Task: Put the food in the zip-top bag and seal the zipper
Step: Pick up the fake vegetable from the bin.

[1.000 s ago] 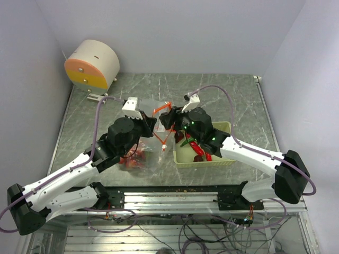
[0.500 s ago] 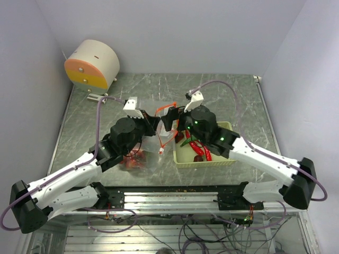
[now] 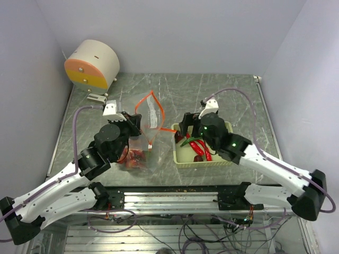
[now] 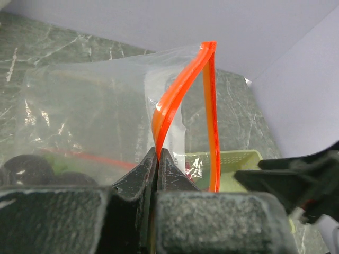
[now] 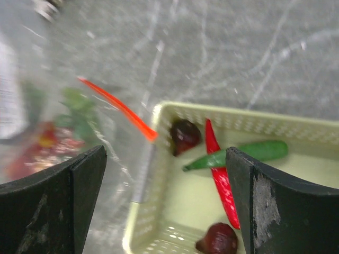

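The zip-top bag [image 3: 144, 138] stands on the table between my arms, with red food [image 3: 135, 157] inside it. Its orange zipper [image 4: 180, 90] rises in a narrow open loop. My left gripper [image 4: 158, 154] is shut on one strip of the zipper. My right gripper [image 5: 165, 159] hangs open and empty over the left end of the pale green basket [image 5: 159, 114]. In the basket lie two red chilies [image 5: 222, 182], a green pepper [image 5: 238, 153] and two dark purple pieces [image 5: 184, 135]. The zipper's loose end [image 5: 119, 108] rests by the basket's corner.
A round cream and orange device [image 3: 91, 64] stands at the back left corner. Grey walls close in the table on three sides. The basket [image 3: 204, 164] sits right of the bag, near the front rail.
My right gripper opened, let go of the bag's mouth and drew back right over the basket. My left arm shifted left with the zipper, and the bag mouth now stands taller.
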### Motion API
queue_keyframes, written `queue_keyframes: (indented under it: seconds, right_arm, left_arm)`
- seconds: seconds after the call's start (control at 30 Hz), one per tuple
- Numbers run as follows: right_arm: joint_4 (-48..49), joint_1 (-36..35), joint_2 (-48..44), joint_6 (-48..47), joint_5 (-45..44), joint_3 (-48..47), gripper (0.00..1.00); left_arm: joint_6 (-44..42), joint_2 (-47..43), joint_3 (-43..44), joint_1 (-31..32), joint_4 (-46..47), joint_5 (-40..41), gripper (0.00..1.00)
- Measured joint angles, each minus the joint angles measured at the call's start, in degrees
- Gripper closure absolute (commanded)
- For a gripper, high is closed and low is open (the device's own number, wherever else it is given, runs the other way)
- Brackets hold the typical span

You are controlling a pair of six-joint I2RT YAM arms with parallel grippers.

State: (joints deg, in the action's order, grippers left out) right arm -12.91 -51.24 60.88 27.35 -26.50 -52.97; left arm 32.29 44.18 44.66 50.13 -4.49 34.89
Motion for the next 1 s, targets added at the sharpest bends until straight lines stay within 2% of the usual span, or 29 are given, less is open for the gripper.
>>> queue_keyframes:
  seconds: [0.33,0.4,0.47,0.67,1.0]
  right_arm:
    - [-1.5,6.9,16.5,3.3,1.2,2.8,0.19]
    - [-0.5,8.2,18.6,3.5,1.8,3.0,0.32]
    - [0.8,9.9,20.4,3.6,3.2,3.3,0.38]
    - [1.4,12.4,24.2,6.8,3.9,4.6,0.33]
    - [3.2,15.9,26.4,12.2,5.6,6.5,0.35]
  left_arm:
    - [-0.2,-0.9,-0.6,0.0,-1.4,0.2,0.93]
    - [-0.2,-0.9,-0.7,0.0,-1.3,0.0,0.93]
    - [-0.2,-1.0,-1.1,0.0,-1.3,-0.2,0.93]
    - [-0.4,-1.3,-2.0,0.0,-1.4,-0.5,0.93]
    - [-0.7,-1.6,-2.6,0.0,-1.3,-0.6,0.93]
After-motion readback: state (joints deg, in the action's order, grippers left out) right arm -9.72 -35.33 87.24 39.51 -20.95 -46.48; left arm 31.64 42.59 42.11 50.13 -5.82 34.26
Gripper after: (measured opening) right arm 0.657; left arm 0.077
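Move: From the right gripper, the fake green cucumber in the bin lies about 7 cm ahead, 5 cm to the right and some 23 cm below. A small purple vegetable is 6 cm to the left of the cucumber and 2 cm farther out; a long red pepper passes beneath it, centred 3 cm nearer and 2 cm to its right. From the left gripper, the cucumber is roughly 24 cm right, 8 cm ahead and 29 cm down. Drop the right gripper about 20 cm into the bin, fast at first, then easing, while carrying it a little forward and right over the cucumber. Tip the fingers some 25 degrees farther down, turn the wrist clockwise and narrow the wide-open jaws to about two thirds, a pad on either side. Keep the left fingers shut on the bag's edge, sinking about 2 cm. ##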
